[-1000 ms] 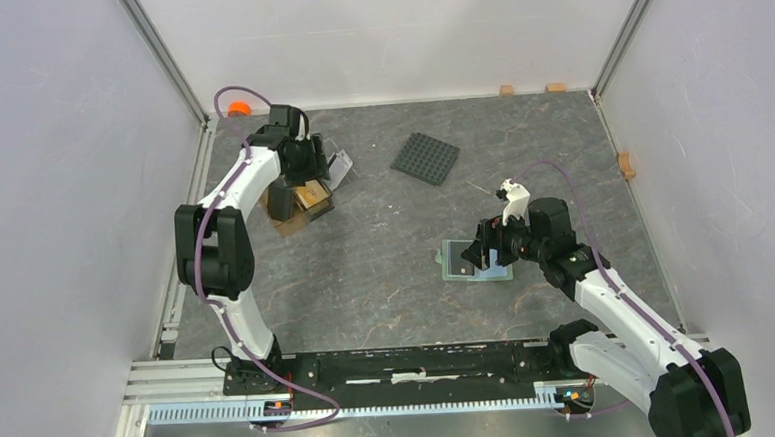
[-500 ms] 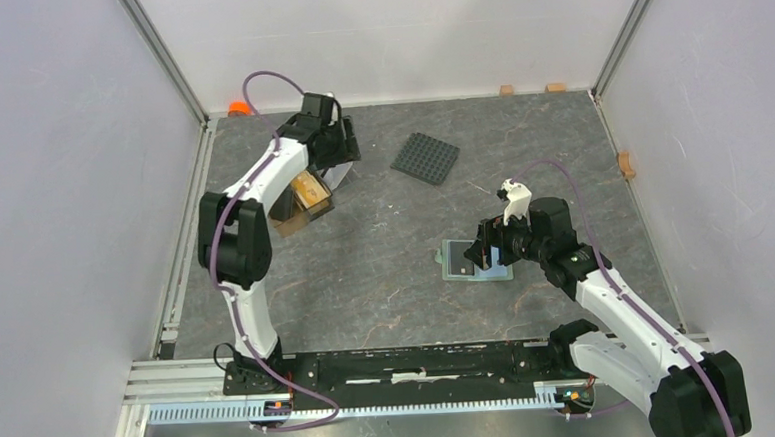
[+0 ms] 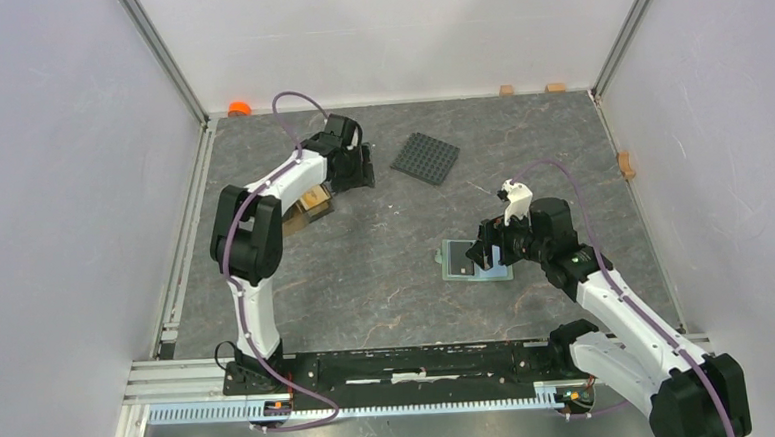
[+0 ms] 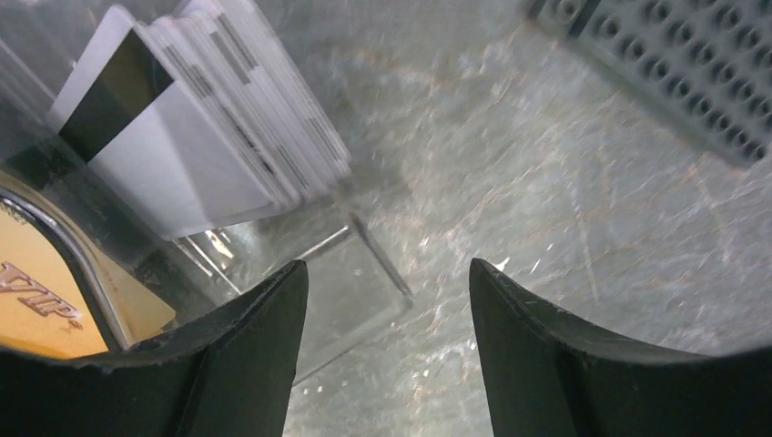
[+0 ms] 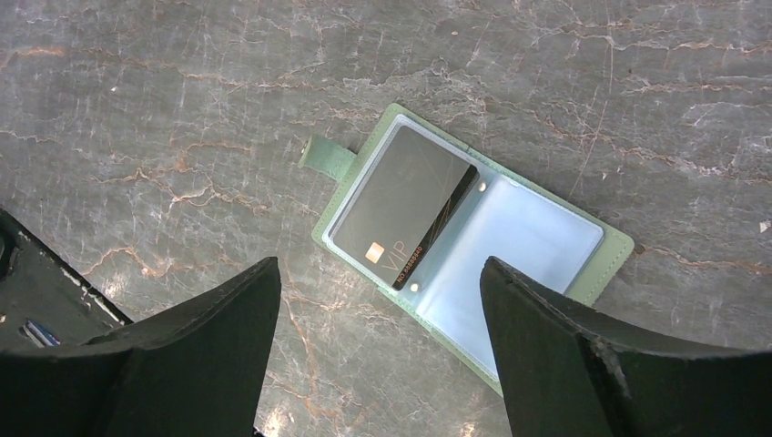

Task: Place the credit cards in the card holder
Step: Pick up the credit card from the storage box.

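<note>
The card holder (image 5: 546,238) lies open on the table, sage-green outside and light blue inside, with a black credit card (image 5: 405,211) in its left pocket. My right gripper (image 5: 380,269) hangs open just above it, also seen from above (image 3: 481,255) at the card holder (image 3: 463,272). A fanned stack of white-grey credit cards (image 4: 214,123) and a tan-gold card (image 4: 45,305) rest in the tray at the back left. My left gripper (image 4: 387,269) is open and empty, to the right of the stack over bare table (image 3: 357,169).
A black studded square plate (image 3: 425,158) lies right of the left gripper, its corner visible (image 4: 692,55). The brown tray (image 3: 303,205) sits under the left forearm. An orange object (image 3: 240,108) is in the back left corner. Small tan blocks (image 3: 506,89) line the walls.
The left arm has swung right, from over the tray to the table between the tray and the studded plate. The right arm has stayed put over the card holder.
</note>
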`<state>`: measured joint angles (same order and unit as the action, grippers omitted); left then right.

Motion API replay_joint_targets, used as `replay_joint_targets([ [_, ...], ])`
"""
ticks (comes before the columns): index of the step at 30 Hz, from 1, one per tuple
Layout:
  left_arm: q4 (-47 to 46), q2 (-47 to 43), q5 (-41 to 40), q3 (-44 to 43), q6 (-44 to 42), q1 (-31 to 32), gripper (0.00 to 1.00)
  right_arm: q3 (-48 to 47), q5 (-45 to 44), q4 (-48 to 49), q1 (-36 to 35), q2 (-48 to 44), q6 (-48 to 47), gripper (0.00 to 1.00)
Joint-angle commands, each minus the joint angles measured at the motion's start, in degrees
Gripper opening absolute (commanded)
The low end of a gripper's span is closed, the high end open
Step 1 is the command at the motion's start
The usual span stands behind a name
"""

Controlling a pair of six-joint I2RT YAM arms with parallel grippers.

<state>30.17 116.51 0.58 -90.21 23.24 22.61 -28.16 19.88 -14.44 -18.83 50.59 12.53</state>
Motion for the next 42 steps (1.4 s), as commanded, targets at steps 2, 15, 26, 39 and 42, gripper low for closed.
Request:
replay_joint_targets([
  [2,1.7,-6.9,4.6,8.4,0.1,0.0,0.72,0.2,0.5,1.4,0.2,-1.6,-1.0,0.85],
  [15,7.6,-24.3,3.7,20.0,-1.8,0.1,0.73,0.4,0.2,0.5,0.2,-3.4,-1.7,0.85],
  [26,6.7,-14.9,-5.4,8.4,-2.1,1.4,0.88,0.4,0.1,-0.7,0.2,-5.1,-1.8,0.87],
  [39,9.8,-4.4,-14.6,0.9,-7.5,7.3,0.94,0.9,-0.3,-1.2,0.2,-5.6,-1.8,0.88],
  [42,8.9,-4.9,-14.7,1.3,-8.9,8.9,0.94,1.1,0.3,-0.6,0.2,-5.4,-1.4,0.88],
])
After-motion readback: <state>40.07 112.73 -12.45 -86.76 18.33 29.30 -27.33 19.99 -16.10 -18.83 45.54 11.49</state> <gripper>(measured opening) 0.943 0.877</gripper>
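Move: The white credit cards stand in the storage box's clear compartment, roughly 5 cm to the left hand's left, 2 cm ahead and 3 cm below. The yellow cards are about 12 cm left and 3 cm back; the black studded mat lies some 14 cm right, 3 cm ahead and 7 cm down. From the right hand, the white cards are about 30 cm left, 19 cm ahead and 5 cm lower. Left hand drags the storage box back about 11 cm, rises, then lowers forward by the cards, opening wider. ##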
